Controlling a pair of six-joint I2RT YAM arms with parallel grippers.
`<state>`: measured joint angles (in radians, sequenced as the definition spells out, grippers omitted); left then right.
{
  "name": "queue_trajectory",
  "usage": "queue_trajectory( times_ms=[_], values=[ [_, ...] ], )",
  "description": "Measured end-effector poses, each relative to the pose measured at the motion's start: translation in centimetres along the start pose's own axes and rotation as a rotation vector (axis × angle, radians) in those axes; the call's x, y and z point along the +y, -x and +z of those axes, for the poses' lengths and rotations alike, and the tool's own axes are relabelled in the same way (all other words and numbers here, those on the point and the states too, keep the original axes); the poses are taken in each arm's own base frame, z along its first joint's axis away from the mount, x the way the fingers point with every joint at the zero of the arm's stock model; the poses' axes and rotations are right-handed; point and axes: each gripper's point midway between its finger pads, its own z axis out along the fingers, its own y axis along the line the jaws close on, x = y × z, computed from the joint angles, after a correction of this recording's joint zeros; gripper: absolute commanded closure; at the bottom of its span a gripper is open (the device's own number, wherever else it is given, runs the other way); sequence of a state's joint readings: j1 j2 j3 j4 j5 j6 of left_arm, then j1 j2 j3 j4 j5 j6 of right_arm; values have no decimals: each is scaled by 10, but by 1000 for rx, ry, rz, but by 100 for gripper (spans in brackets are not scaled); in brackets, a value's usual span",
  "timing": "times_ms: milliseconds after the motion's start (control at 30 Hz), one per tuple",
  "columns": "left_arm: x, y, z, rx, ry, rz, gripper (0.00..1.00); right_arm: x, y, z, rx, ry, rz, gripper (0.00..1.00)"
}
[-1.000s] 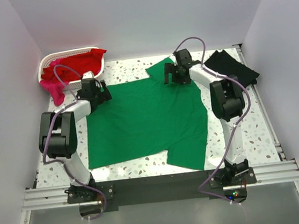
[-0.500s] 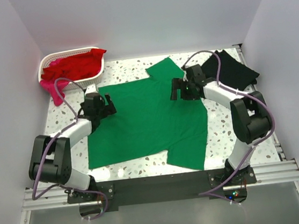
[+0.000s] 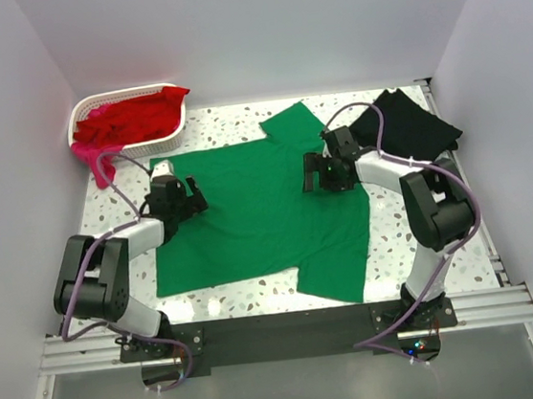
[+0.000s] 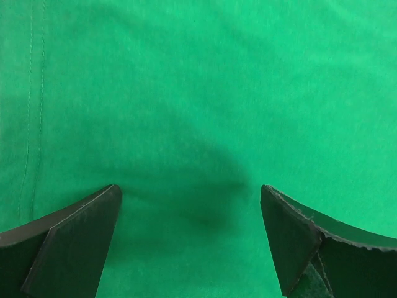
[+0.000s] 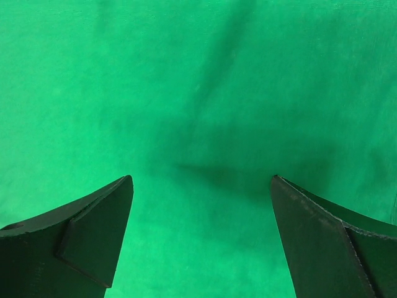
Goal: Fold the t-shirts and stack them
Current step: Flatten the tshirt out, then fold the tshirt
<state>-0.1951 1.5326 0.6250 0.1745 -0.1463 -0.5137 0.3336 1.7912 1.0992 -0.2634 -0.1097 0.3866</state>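
A bright green t-shirt [image 3: 258, 210] lies spread flat across the middle of the table. My left gripper [image 3: 183, 198] hangs open just above its left part, nothing between its fingers [image 4: 74, 242]. Over the shirt's right part my right gripper [image 3: 324, 172] also stands open and empty, green cloth [image 5: 198, 124] filling the view between its fingers [image 5: 87, 230]. A black t-shirt [image 3: 410, 123] lies at the back right. Red t-shirt cloth [image 3: 137, 116] fills the basket, and a magenta-pink t-shirt [image 3: 98, 161] hangs over its front edge.
The white lattice basket [image 3: 174, 131] stands at the back left corner. White walls close in the table on the left, back and right. A metal rail [image 3: 281, 331] with both arm bases runs along the near edge.
Both grippers have drawn back toward the near side and lowered over the green shirt: the left from its back-left corner, the right from near the back sleeve. Both stayed open.
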Motion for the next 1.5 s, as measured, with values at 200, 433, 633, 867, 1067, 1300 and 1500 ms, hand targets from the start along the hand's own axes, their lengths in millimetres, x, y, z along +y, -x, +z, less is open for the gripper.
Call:
queue_trajectory(
  times_ms=[200, 433, 633, 867, 1067, 1300, 1500],
  values=[
    [1, 18, 16, -35, -28, -39, 0, 3, 21, 19, -13, -18, 14, 5],
    [-8, 35, 35, -51, -47, -47, 0, 8, 47, 36, -40, -26, 15, 5],
    [-11, 49, 50, -54, -33, -50, 0, 11, 67, 47, -50, -27, 19, 4],
    [-8, 57, 58, -43, 10, -48, 0, 11, 86, 57, -59, -28, 28, 4],
    [18, 50, 30, -66, 121, -56, 0, 9, 91, 56, -47, -15, 35, 4],
    [40, 49, -42, -194, 255, -126, 0, 5, 90, 54, -31, 1, 31, 3],
    [72, 13, -73, -178, 358, -204, 6, 0, 84, 47, -17, 14, 38, 3]
  ],
)
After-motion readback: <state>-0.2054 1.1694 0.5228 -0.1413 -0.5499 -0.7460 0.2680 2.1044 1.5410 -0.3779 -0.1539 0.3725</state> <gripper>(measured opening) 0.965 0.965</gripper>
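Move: The green t-shirt already lies under both open grippers, its middle about 8 cm back and 21 cm right of the left hand, and roughly 10 cm back and 18 cm left of the right hand, just below fingertip height. The laundry basket stands about 27 cm ahead and 18 cm left of the left hand, 4 cm higher. The black shirt lies some 12 cm ahead and 32 cm right of the right hand, just below it. Open fingertips still on the t-shirt, both hands push forward 8–10 cm, then the left lifts away back-left. ##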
